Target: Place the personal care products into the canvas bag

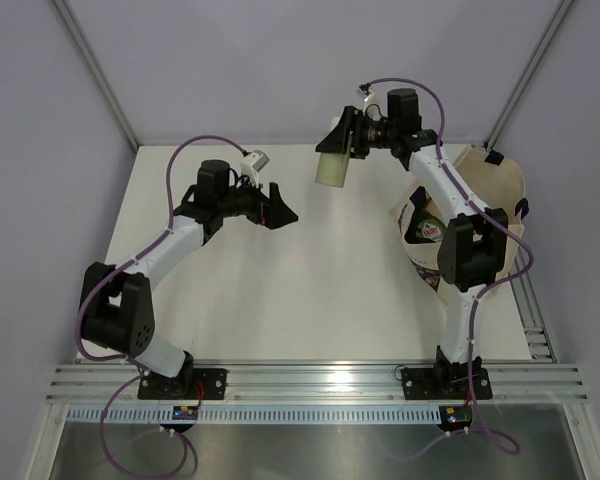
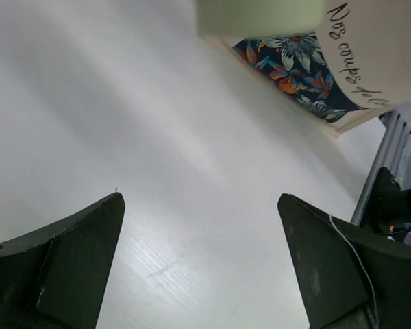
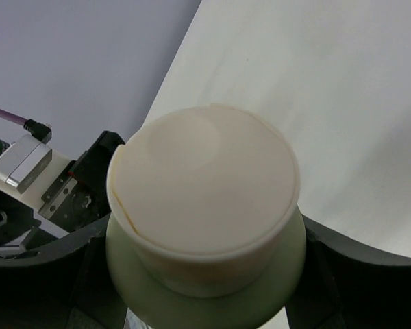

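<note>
My right gripper (image 1: 344,140) is shut on a pale sage-green bottle (image 1: 332,166) and holds it in the air over the far middle of the table, left of the canvas bag (image 1: 486,186). In the right wrist view the bottle's cream cap (image 3: 202,181) fills the frame between my fingers (image 3: 323,253). The bag stands open at the right; a green bottle (image 1: 427,232) shows inside it. My left gripper (image 1: 283,213) is open and empty over the table. Its wrist view shows wide-apart fingers (image 2: 75,247), the held bottle's base (image 2: 260,15) and the bag's flowered panel (image 2: 288,62).
The table's white top (image 1: 280,300) lies between the arms. A metal rail (image 1: 320,380) runs along the near edge and another (image 1: 532,310) down the right side beside the bag. Grey walls close the back and sides.
</note>
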You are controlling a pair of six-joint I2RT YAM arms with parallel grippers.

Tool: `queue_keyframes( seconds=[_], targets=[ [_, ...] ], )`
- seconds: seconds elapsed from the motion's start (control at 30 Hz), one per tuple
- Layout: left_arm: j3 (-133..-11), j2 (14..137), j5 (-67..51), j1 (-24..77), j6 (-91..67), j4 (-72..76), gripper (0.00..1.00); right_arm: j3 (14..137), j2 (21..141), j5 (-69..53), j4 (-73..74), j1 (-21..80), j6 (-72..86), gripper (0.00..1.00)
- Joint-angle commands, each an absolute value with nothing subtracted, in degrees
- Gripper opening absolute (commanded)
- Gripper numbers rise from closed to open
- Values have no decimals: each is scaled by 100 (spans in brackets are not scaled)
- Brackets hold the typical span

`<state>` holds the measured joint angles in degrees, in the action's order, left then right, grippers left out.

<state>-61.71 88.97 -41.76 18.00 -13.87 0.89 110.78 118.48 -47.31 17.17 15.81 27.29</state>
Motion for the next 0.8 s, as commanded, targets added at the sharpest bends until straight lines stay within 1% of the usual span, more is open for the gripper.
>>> queue_keyframes(
  seconds=[0.0, 0.1, 0.27, 0.37, 0.5, 0.6, 0.77],
  targets=[
    [-6241, 8535, -3525, 1775, -369, -975, 99, 11584, 11024, -5511, 2257, 1424, 1706, 0],
    [-6126, 8297, -3191, 1775, -343, -1134, 99, 11610, 10488, -5432, 2986, 1047, 865, 0],
    [-5828, 7867, -2839, 1775, -316, -1038, 99, 11426, 9608, -5125, 3735, 82, 71, 0],
    [-5608, 7717, -2725, 1775, -308, -915, 99, 11005, 8993, -4958, 3867, -586, -149, 0],
    [-5485, 7682, -2654, 1775, -194, -905, 99, 10137, 8071, -4720, 3858, -1246, -333, 0],
    [-5440, 7708, -2637, 1767, -158, -897, 99, 9688, 7718, -4255, 4191, -1520, -797, 0],
    [-5423, 7734, -2514, 1758, -263, -765, 99, 8896, 7681, -3253, 4395, -1538, -1467, 0]
  ],
)
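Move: The right hand already holds the pale green bottle. The canvas bag it is taken to has its middle about 30 cm to the right, 18 cm back and 15 cm lower. The green bottle inside the bag lies some 23 cm right, 19 cm back and 16 cm below, while the left gripper is about 13 cm left, 14 cm back and a little lower. From the left hand the bag is some 44 cm right, 3 cm back and 8 cm below. Keeping its grip on the pale green bottle, the right hand sweeps about 27 cm right and 13 cm back, rising some 14 cm on the way to the bag's mouth and then starting to sink. Its fingers swing clockwise from pointing left to mostly forward. The left hand withdraws leftward by 5 cm, sinking slightly with fingers open. ##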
